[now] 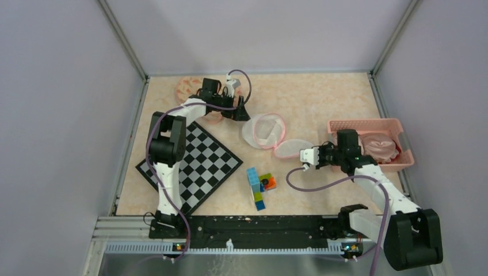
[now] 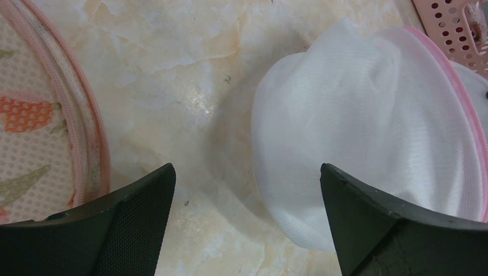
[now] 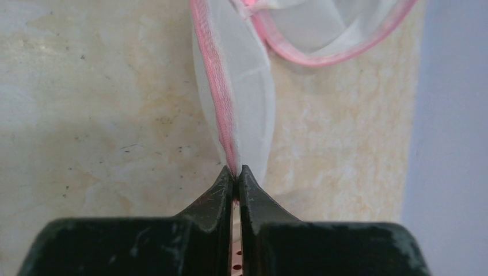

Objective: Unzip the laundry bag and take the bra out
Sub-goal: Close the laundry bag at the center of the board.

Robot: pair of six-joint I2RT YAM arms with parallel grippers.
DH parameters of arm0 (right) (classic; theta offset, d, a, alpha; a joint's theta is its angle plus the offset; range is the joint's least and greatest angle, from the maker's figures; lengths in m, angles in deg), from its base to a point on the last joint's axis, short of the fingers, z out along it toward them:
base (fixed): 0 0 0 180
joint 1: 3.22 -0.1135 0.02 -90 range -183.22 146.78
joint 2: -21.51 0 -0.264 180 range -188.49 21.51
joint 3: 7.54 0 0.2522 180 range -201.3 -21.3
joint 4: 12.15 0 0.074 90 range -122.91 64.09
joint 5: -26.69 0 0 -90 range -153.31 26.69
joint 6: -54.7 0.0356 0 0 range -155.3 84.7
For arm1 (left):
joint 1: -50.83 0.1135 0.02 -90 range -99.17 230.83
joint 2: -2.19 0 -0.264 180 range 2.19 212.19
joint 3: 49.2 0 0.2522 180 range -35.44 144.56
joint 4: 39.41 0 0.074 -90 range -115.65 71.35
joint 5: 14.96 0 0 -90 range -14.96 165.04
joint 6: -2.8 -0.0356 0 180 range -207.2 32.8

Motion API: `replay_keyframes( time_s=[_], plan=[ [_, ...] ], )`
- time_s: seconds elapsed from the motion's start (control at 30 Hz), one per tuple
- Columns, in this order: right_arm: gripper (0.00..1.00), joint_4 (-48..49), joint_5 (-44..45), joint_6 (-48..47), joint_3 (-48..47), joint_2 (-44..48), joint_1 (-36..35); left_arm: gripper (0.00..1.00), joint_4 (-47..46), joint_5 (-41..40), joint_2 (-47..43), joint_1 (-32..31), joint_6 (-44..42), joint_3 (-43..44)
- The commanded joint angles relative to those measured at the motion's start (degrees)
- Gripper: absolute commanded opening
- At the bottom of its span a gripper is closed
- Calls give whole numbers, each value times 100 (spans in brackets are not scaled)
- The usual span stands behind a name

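Note:
The laundry bag is white mesh with pink zipper trim, lying slack at the table's middle with its pink rim gaping. My right gripper is shut on the bag's pink edge, the trim pinched between the fingertips. My left gripper hovers open at the bag's far-left side. Its wrist view shows the white mesh reaching between the spread fingers, untouched. A pink cupped garment, apparently the bra, lies in the pink basket.
A second round mesh bag with an orange pattern lies at the back left, also in the left wrist view. A checkerboard sits at the front left, with stacked coloured blocks near the front middle.

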Motion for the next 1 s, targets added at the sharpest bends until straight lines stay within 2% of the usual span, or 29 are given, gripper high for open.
replay_keyframes(
  time_s=[0.0,0.4,0.67,0.77,0.97],
  plan=[
    [0,-651,-733,-9,-624,430,-78,99,47,258,-25,22,21,271],
    [0,-1264,-1118,172,-2051,-78,-685,99,226,919,-53,-183,-334,382],
    [0,-2105,-1178,159,-3206,-1071,-1126,99,359,1094,-19,-329,-419,335],
    [0,-2776,-1329,232,-3923,-1606,-1183,99,384,1031,39,-338,-423,372],
    [0,-4866,-1369,440,-5486,-2759,-1238,99,397,913,59,-219,-394,483]
  ],
)
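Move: The laundry bag's open body, where the lid goes, has its mouth about 15 cm left of the right hand, 8 cm ahead and slightly lower; that hand already pinches the lid's pink edge. From the right hand, the toy blocks lie some 17 cm left and 15 cm back, the pink basket about 17 cm right and 2 cm ahead. The bag body's mouth is about 7 cm right of the open left hand, 6 cm back and slightly lower. The laundry bag's lid, still pinched by its zipper edge, is carried up about 12 cm and left some 10 cm by the right hand, rising first, then swinging left, its wrist turning some 15 degrees counter-clockwise and tipping down late. The left hand, fingers wide open, eases right and back about 5 cm towards the bag body's far rim. ##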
